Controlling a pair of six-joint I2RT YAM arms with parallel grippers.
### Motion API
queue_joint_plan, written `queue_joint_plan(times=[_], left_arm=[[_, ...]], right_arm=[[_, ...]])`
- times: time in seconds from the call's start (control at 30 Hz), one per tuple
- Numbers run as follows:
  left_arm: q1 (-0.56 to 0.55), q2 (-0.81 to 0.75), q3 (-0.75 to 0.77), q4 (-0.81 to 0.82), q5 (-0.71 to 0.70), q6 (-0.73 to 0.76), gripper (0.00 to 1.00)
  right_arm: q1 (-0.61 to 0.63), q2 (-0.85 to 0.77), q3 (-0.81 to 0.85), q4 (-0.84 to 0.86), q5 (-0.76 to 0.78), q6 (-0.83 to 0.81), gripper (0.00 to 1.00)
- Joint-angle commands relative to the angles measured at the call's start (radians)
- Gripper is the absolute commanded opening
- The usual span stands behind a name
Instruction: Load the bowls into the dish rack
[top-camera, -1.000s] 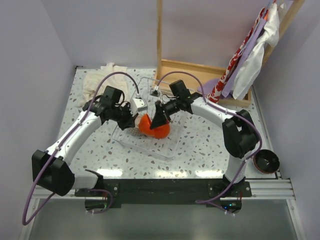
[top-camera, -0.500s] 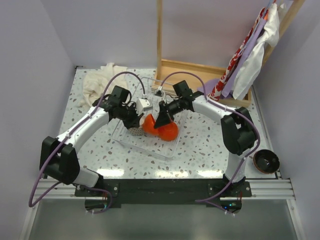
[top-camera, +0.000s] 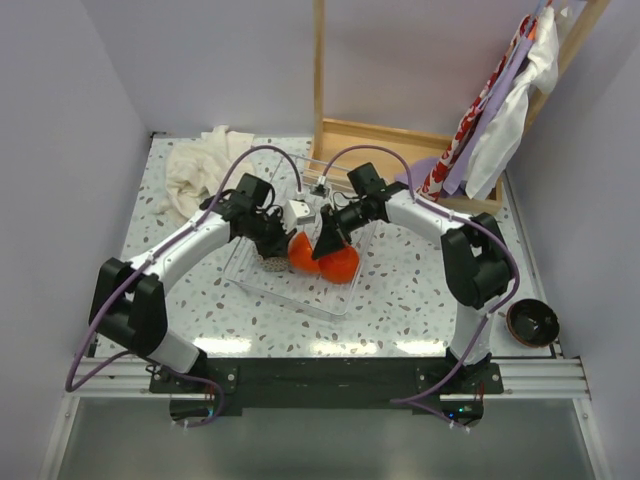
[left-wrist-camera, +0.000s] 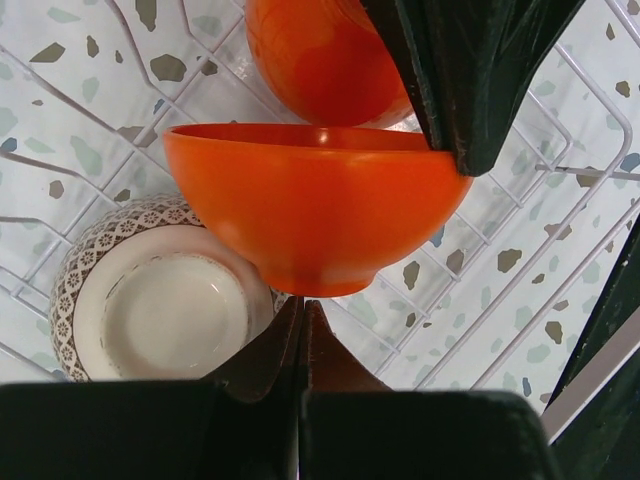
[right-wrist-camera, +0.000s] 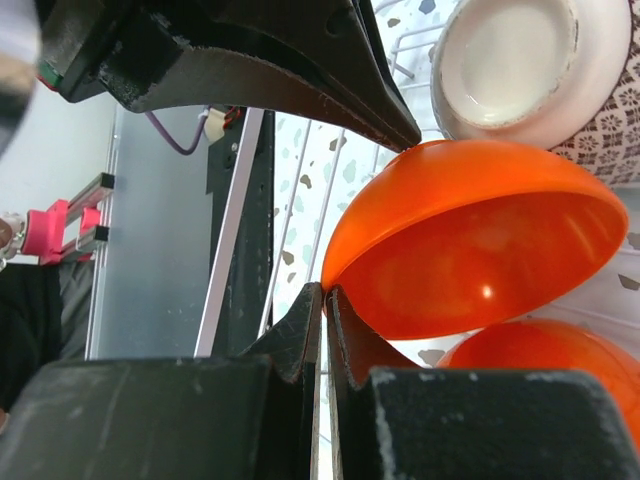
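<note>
In the right wrist view my right gripper (right-wrist-camera: 325, 292) is shut on the rim of a glossy orange bowl (right-wrist-camera: 470, 250), which it holds tipped on its side over the clear dish rack (top-camera: 300, 292). A second orange bowl (left-wrist-camera: 320, 60) rests in the rack just right of it. A brown-patterned bowl (left-wrist-camera: 160, 300) lies upside down in the rack, pale foot ring up. My left gripper (left-wrist-camera: 302, 305) is shut with nothing between its fingers, its tips right at the held bowl's foot. From above, both grippers (top-camera: 278, 243) (top-camera: 322, 250) meet over the rack.
A dark brown bowl (top-camera: 530, 322) sits at the table's near right corner by the rail. A crumpled white cloth (top-camera: 195, 165) lies at the back left. A wooden frame (top-camera: 400, 140) with hanging cloths (top-camera: 500, 100) stands behind the rack at the back right.
My left gripper has moved right, into the rack and up to the held bowl. The two orange bowls, overlapping a second ago, now show side by side.
</note>
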Motion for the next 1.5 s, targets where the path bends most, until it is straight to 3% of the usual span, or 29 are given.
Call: queue_joint_plan(times=[0.0, 0.43, 0.53, 0.57, 0.67, 0.77, 1.03, 1.47], left_arm=[[-0.015, 0.018, 0.039, 0.048, 0.030, -0.007, 0.00], [-0.034, 0.068, 0.059, 0.094, 0.059, -0.037, 0.00], [-0.038, 0.081, 0.072, 0.100, 0.068, -0.047, 0.00], [-0.043, 0.082, 0.076, 0.103, 0.071, -0.049, 0.00], [-0.052, 0.091, 0.088, 0.111, 0.082, -0.058, 0.00], [-0.063, 0.098, 0.091, 0.123, 0.090, -0.066, 0.00], [-0.103, 0.154, 0.123, 0.163, 0.116, -0.096, 0.00], [-0.143, 0.200, 0.207, 0.194, 0.125, -0.136, 0.00]], right_arm=[[-0.019, -0.018, 0.037, -0.035, -0.001, -0.061, 0.00], [-0.032, -0.015, 0.060, -0.160, 0.097, -0.193, 0.01], [-0.042, -0.034, 0.067, -0.209, 0.173, -0.236, 0.21], [-0.045, -0.054, 0.067, -0.213, 0.204, -0.239, 0.33], [-0.047, -0.122, 0.062, -0.261, 0.332, -0.302, 0.48], [-0.048, -0.193, 0.021, -0.252, 0.452, -0.345, 0.56], [-0.048, -0.389, -0.067, -0.264, 0.560, -0.388, 0.59], [-0.048, -0.544, -0.180, -0.255, 0.620, -0.308, 0.59]])
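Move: The left hand's shut fingertips stand at the foot of the tilted orange bowl, whose middle is about 4 cm to their right and 1 cm ahead. The upturned orange bowl in the rack is straight to their right, some 12 cm off and 5 below; the patterned bowl is 4 cm left, 4 ahead, 5 below. From the right hand, still pinching the tilted bowl's rim, the upturned bowl lies about 5 cm right, 4 ahead, 8 below. Both hands first ease the tilted orange bowl down and to the right by 1 to 2 cm, the right fingers pinching its rim and the left's shut tips at its foot; then the right opens, lets go and backs off rightward, about 10 cm in all, arching up over the rack's side and tipping some 40 degrees. The left, fingers still shut, carries on some 9 cm to the right towards the upturned orange bowl at nearly level height, pushing at the foot side to turn the loose bowl over onto that one. ##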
